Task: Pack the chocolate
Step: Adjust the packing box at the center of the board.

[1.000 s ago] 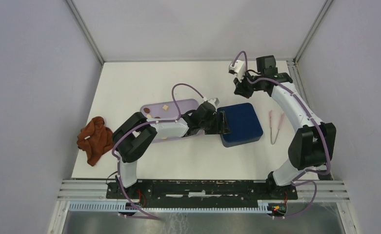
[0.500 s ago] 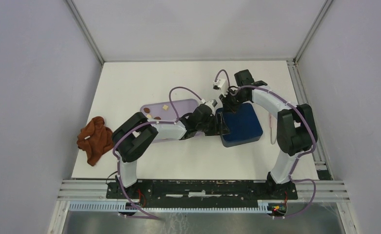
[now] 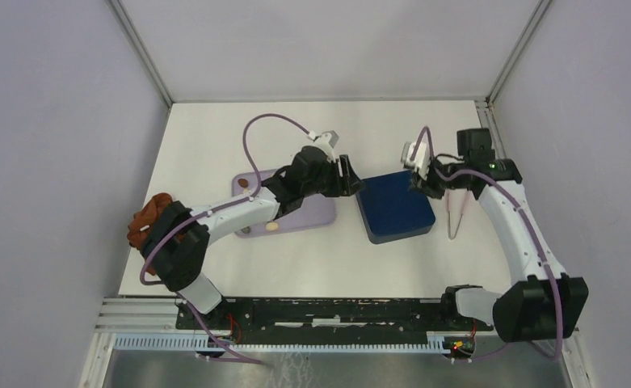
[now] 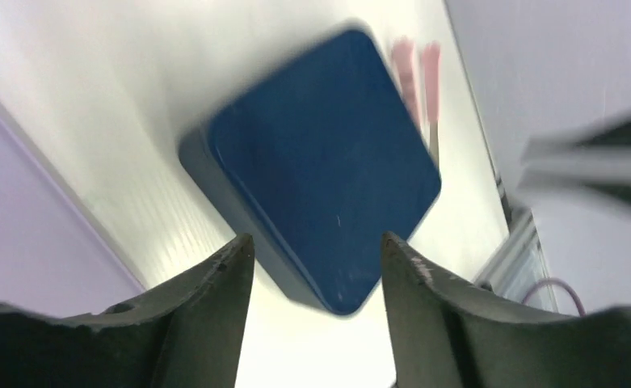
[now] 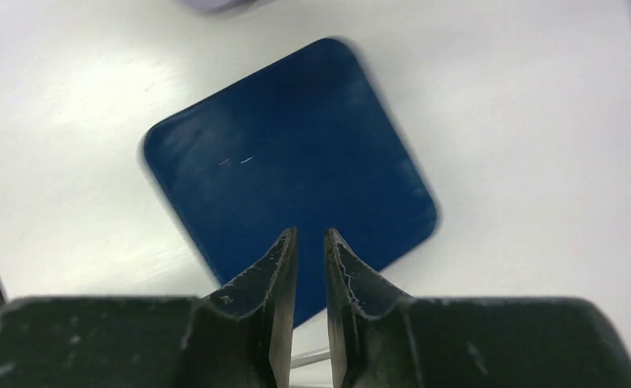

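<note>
A dark chocolate piece (image 3: 242,183) and a cream one (image 3: 273,227) lie on the lavender tray (image 3: 312,214); my left arm hides much of that tray. The dark blue box (image 3: 395,208) sits lid-on to the tray's right, and it also fills the left wrist view (image 4: 320,186) and the right wrist view (image 5: 288,162). My left gripper (image 3: 350,175) (image 4: 316,242) hovers open off the box's far left corner, with nothing between its fingers. My right gripper (image 3: 419,183) (image 5: 310,234) hangs over the box's far right corner, its jaws a narrow gap apart and empty.
Pink tongs (image 3: 456,210) (image 4: 417,69) lie on the table right of the box. A reddish-brown cloth (image 3: 145,220) is bunched at the left edge, partly behind my left arm. Metal rails border the table at the back and right.
My left gripper drew back from the box's left edge and rose toward the far left. My right gripper swung over to the box's far right corner and its jaws parted slightly.
</note>
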Tool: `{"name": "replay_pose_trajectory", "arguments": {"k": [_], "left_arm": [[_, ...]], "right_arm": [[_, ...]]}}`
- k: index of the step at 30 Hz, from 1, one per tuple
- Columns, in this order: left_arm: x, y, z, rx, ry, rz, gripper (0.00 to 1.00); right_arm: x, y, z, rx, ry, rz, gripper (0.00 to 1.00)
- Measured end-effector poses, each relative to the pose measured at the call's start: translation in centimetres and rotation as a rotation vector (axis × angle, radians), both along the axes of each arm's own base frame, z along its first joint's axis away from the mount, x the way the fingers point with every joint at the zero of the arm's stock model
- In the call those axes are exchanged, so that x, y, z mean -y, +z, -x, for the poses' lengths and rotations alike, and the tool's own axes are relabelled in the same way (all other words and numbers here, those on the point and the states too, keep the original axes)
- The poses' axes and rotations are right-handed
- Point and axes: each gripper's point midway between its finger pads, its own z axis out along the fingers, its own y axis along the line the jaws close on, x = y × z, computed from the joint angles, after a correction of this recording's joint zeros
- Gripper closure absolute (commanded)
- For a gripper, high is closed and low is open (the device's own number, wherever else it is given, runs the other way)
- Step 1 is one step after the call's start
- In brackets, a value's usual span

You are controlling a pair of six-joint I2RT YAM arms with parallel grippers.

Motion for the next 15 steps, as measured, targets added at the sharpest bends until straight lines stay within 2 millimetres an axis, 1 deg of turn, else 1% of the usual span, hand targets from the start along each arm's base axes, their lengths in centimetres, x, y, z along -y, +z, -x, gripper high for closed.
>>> {"name": "replay_pose_trajectory", "arguments": {"k": [1,2,3,4,5,6,8,9,11,12,14,15], "left_arm": [[-0.6,1.4,-1.0,0.027,0.016,0.012,0.53],[-1.1,2.4,-2.0,0.047,0.032,0.02,0.59],[-1.7,3.2,-3.4,0.065,0.053,0.023,0.63],[-2.2,3.7,-4.7,0.075,0.072,0.022,0.67],[-2.8,3.6,-6.1,0.077,0.09,0.008,0.72],[-3.2,3.3,-7.3,0.076,0.101,-0.01,0.75],[-3.7,1.6,-9.5,0.056,0.114,-0.058,0.76],[-3.6,0.4,-10.2,0.039,0.108,-0.082,0.76],[-3.2,-2.1,-10.7,-0.003,0.087,-0.123,0.76],[-2.7,-3.6,-10.7,-0.032,0.067,-0.142,0.75],[-1.8,-6.4,-10.5,-0.081,0.026,-0.171,0.75],[-1.5,-7.4,-10.4,-0.098,0.012,-0.179,0.75]], "right_arm": [[-0.1,-0.5,1.4,0.009,0.045,0.013,0.74],[-0.3,-1.7,3.1,0.017,0.104,0.033,0.75],[-0.3,-3.5,5.1,0.006,0.176,0.062,0.8],[-0.1,-5.5,6.9,-0.02,0.236,0.089,0.9],[0.2,-7.3,8.4,-0.051,0.285,0.111,1.0],[0.5,-9.4,10.0,-0.093,0.33,0.136,1.0],[1.3,-12.3,12.3,-0.161,0.375,0.177,1.0],[1.7,-13.3,12.9,-0.18,0.38,0.2,1.0],[2.3,-14.7,13.0,-0.181,0.372,0.235,1.0],[2.7,-15.5,12.5,-0.168,0.354,0.259,1.0],[3.3,-16.4,11.7,-0.154,0.318,0.288,1.0],[3.5,-16.7,11.1,-0.147,0.292,0.302,1.0]]}}
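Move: The packing box under its navy lid lies between the hands: its middle is about 12 cm to the left hand's right, some 3 cm ahead and 11 cm below. From the right hand it is about 8 cm left, roughly 1 cm ahead and 17 cm down. The purple tray's middle is some 19 cm to the left hand's left and 2 cm ahead; the pink tongs lie about 9 cm right of the right hand and 1 cm back, on the table. The left hand swings some 10 cm forward to beside the packing box's back-left corner, rising a little and then sinking to finish about 7 cm lower, with its fingers narrowing from wide to nearly shut. Meanwhile the right hand drops about 17 cm and draws back past the lid to the front side near its right-hand corner, turning roughly 20 degrees counter-clockwise, shutting its fingers, and at the last easing slightly forward and right. ##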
